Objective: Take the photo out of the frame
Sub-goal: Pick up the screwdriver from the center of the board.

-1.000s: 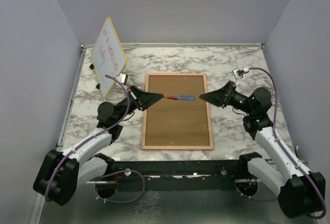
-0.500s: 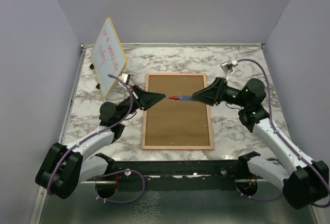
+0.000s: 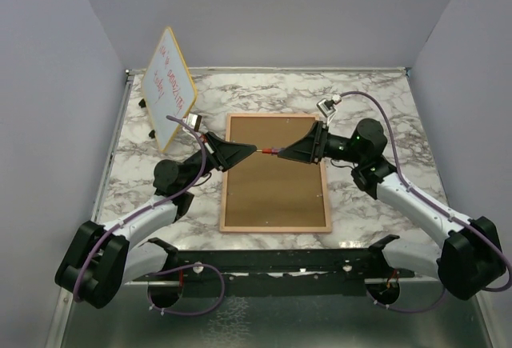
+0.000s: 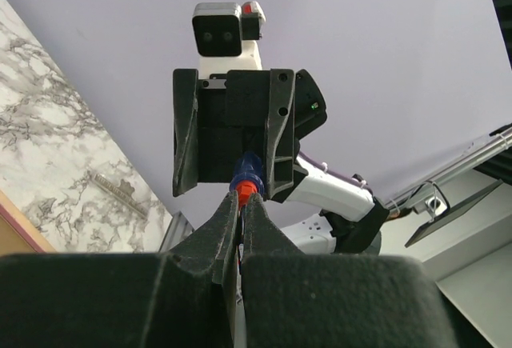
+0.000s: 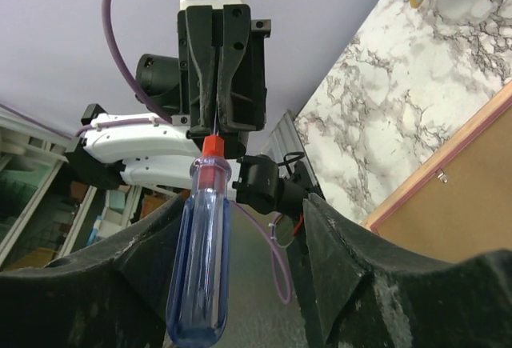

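The frame (image 3: 276, 196) lies face down on the marble table, brown back up inside a thin pink border; the photo is hidden beneath it. Above the frame's upper part, my left gripper (image 3: 254, 150) is shut on the thin metal shaft of a screwdriver (image 3: 270, 151), held level. In the left wrist view its fingertips (image 4: 242, 200) pinch just below the red collar. My right gripper (image 5: 240, 204) stands open around the clear blue handle (image 5: 204, 244): the handle rests against the left finger, with a gap to the right one. A small metal clip (image 5: 441, 176) shows on the frame back (image 5: 472, 196).
A yellow-edged whiteboard (image 3: 170, 84) with red writing leans at the back left. Grey walls close in both sides and the back. A metal rail (image 3: 264, 68) runs along the table's far edge.
My right arm has reached left until its jaws enclose the screwdriver handle, and the jaws have narrowed. The left gripper has kept its hold in place.
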Robot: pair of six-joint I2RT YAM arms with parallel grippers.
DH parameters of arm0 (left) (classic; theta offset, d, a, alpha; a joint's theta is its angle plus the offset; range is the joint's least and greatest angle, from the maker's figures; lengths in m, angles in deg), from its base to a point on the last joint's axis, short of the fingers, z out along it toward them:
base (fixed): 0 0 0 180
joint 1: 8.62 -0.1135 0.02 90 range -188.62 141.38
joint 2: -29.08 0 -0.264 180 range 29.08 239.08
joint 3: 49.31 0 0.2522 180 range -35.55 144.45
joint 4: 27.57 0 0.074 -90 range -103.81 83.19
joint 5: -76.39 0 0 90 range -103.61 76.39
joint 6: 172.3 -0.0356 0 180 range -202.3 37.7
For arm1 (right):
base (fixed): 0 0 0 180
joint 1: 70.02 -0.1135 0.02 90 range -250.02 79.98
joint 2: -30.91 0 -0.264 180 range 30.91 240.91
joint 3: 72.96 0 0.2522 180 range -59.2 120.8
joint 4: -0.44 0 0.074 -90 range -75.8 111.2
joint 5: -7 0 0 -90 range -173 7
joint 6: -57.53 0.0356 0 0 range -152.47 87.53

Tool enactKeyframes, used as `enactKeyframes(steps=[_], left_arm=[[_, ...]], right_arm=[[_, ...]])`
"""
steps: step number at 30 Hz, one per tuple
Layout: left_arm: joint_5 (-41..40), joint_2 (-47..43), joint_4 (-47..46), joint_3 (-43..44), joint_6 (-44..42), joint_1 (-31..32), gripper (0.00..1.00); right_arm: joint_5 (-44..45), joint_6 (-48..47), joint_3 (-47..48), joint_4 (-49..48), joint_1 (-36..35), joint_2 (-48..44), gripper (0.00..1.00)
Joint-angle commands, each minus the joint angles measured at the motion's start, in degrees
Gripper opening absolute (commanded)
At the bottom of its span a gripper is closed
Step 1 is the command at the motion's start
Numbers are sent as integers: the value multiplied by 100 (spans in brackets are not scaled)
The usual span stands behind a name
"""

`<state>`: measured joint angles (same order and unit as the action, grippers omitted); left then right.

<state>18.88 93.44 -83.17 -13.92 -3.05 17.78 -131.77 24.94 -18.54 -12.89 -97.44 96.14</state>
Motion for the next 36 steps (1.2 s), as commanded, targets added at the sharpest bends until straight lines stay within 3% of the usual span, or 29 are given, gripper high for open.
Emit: enactKeyframes(steps=[1, 6, 9, 14, 23, 29, 31, 36], left_arm=[[-76, -41, -290, -45, 8, 45, 0], [-91, 10, -309, -34, 10, 47, 0], [-147, -33, -313, -68, 27, 47, 0], [-169, -32, -308, -71, 47, 44, 0], [-164, -88, -315, -80, 65, 50, 0], [-217, -156, -295, -124, 91, 50, 0], [-229, -181, -282, -131, 91, 50, 0], [-244, -180, -261, -132, 91, 50, 0]], right_arm=[[33, 462, -31, -802, -77, 225, 62], [359, 450, 33, -853, -250, 345, 59], [625, 231, 104, -353, -254, 239, 41], [578, 336, -10, -474, -247, 192, 40], [445, 577, -133, -835, -251, 200, 21], [349, 579, -84, -784, -252, 208, 14], [299, 570, -75, -755, -250, 222, 2], [280, 586, -100, -771, -251, 188, 1]])
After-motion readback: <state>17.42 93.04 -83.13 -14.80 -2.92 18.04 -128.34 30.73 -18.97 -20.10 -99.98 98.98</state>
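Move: The screwdriver's blue handle already lies between the right hand's open fingers, its middle about 1 cm left of and 1 cm above that hand, level with it fore and aft. The left gripper, holding the shaft, is roughly 8 cm to the right hand's left and 1 cm ahead. The frame's brown backing lies some 12 cm ahead and 28 cm below the right hand, neither left nor right. From the left hand, the handle is about 9 cm right and 1 cm back. The right fingers close around the screwdriver handle and pinch it, after the hand slides about 1.5 cm left along it towards the red collar. The right hand then rises slightly, by under a centimetre, as the fingers finish closing. The left hand stays in place and keeps its grip on the shaft. ##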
